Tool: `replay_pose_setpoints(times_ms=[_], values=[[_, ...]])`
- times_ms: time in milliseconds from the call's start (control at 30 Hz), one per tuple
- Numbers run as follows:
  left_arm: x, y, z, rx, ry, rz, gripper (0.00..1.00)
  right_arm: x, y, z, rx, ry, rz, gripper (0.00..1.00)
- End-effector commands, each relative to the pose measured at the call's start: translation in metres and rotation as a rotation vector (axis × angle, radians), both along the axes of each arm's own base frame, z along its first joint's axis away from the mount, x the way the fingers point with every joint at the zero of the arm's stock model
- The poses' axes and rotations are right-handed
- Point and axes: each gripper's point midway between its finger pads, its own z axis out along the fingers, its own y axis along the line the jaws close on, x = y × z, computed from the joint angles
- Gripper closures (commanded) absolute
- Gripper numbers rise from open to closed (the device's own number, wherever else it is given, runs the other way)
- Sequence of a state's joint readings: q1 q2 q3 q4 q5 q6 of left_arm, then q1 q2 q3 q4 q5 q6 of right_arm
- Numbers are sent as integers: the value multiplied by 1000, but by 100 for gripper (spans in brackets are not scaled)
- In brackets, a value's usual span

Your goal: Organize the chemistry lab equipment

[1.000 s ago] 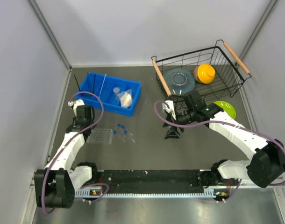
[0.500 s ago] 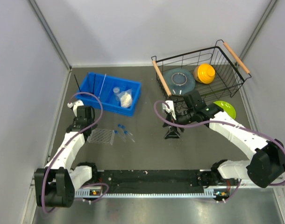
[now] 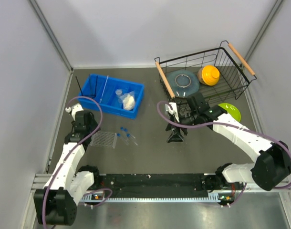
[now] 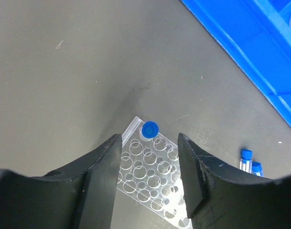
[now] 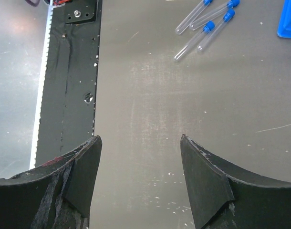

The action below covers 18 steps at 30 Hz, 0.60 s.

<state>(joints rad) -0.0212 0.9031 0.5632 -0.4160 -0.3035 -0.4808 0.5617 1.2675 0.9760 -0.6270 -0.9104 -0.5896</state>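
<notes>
The clear plastic tube rack (image 4: 155,171) lies on the table right under my open left gripper (image 4: 149,141). One blue-capped test tube (image 4: 150,129) stands in the rack's far corner hole, free of the fingers. From above, the left gripper (image 3: 89,133) hovers at the rack's (image 3: 103,139) left end. Several more tubes (image 3: 127,136) lie loose to the rack's right. My right gripper (image 5: 140,138) is open over bare table, holding nothing. The top view has the right gripper (image 3: 176,119) just in front of the black wire basket.
A blue bin (image 3: 95,81) at the back left holds a thin glass rod (image 3: 104,86), a small clear cup (image 3: 119,92) and a white packet (image 3: 128,100). The black wire basket (image 3: 241,78) holds grey (image 3: 182,81) and orange (image 3: 210,74) dishes. A green dish (image 3: 230,111) sits beside it.
My left gripper has opened and drawn back and up from the rack, leaving the blue-capped tube standing in its corner hole. The right arm has barely moved.
</notes>
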Motion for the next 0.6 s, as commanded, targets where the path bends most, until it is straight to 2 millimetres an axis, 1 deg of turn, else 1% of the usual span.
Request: replay_pose_setpoints(times_ms=[0, 33, 67, 100, 133, 167, 200, 233, 267, 300, 333, 400, 467, 500, 533, 567], values=[[1, -4, 27, -20, -83, -20, 40, 6, 18, 10, 38, 61, 11, 33], [0, -6, 32, -23, -91, -30, 38, 8, 22, 13, 32, 76, -2, 34], [1, -7, 37, -25, -104, -42, 35, 9, 26, 11, 15, 90, -8, 34], [0, -9, 44, -22, -123, -62, 30, 14, 31, 0, -30, 100, -30, 34], [0, -15, 51, -38, -135, -97, 26, 11, 42, -1, -49, 105, -32, 34], [0, -19, 56, -45, -149, -126, 22, 13, 48, -5, -75, 104, -48, 34], [-1, -24, 64, -49, -175, -160, 16, 24, 50, -22, -149, 114, -134, 34], [0, -32, 73, -72, -201, -199, 11, 22, 65, -21, -158, 92, -129, 34], [-1, -37, 78, -83, -219, -230, 9, 25, 70, -24, -182, 89, -151, 34], [-3, -40, 87, -82, -249, -253, 7, 32, 74, -31, -221, 92, -213, 34], [-5, -42, 92, -87, -265, -263, 3, 32, 89, -34, -234, 87, -218, 34], [-12, -44, 100, -87, -287, -277, 2, 40, 100, -41, -268, 79, -261, 34], [-16, -43, 109, -78, -311, -279, 2, 45, 118, -47, -278, 88, -262, 35], [-22, -42, 111, -66, -310, -283, 2, 50, 122, -49, -287, 85, -278, 36], [-25, -41, 117, -58, -325, -284, 2, 58, 131, -55, -297, 90, -292, 36], [-28, -40, 119, -50, -328, -280, 2, 64, 134, -58, -307, 83, -310, 39]])
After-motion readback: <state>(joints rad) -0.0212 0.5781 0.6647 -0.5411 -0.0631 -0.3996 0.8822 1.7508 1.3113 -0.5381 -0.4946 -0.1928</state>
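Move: The nearest loose test tube lies about 17 cm to the right hand's left, 2 cm ahead and 17 cm below; the other three lie about 4 cm farther left and 2 cm farther out, and the rack sits some 32 cm left of this hand and 3 cm ahead. The left hand has the racked tube just under it, about 1 cm ahead, and the nearest loose tube some 22 cm to its right and 5 cm back. Touching nothing, the right hand sweeps about 11 cm left towards the loose test tubes while sinking some 6 cm, its parted fingers tipping about 20 degrees more steeply down. The left hand, already off the racked tube, climbs nearly 10 cm away from it, drifting left as its fingers spread from half to fully open and its wrist tilts up and turns clockwise. ##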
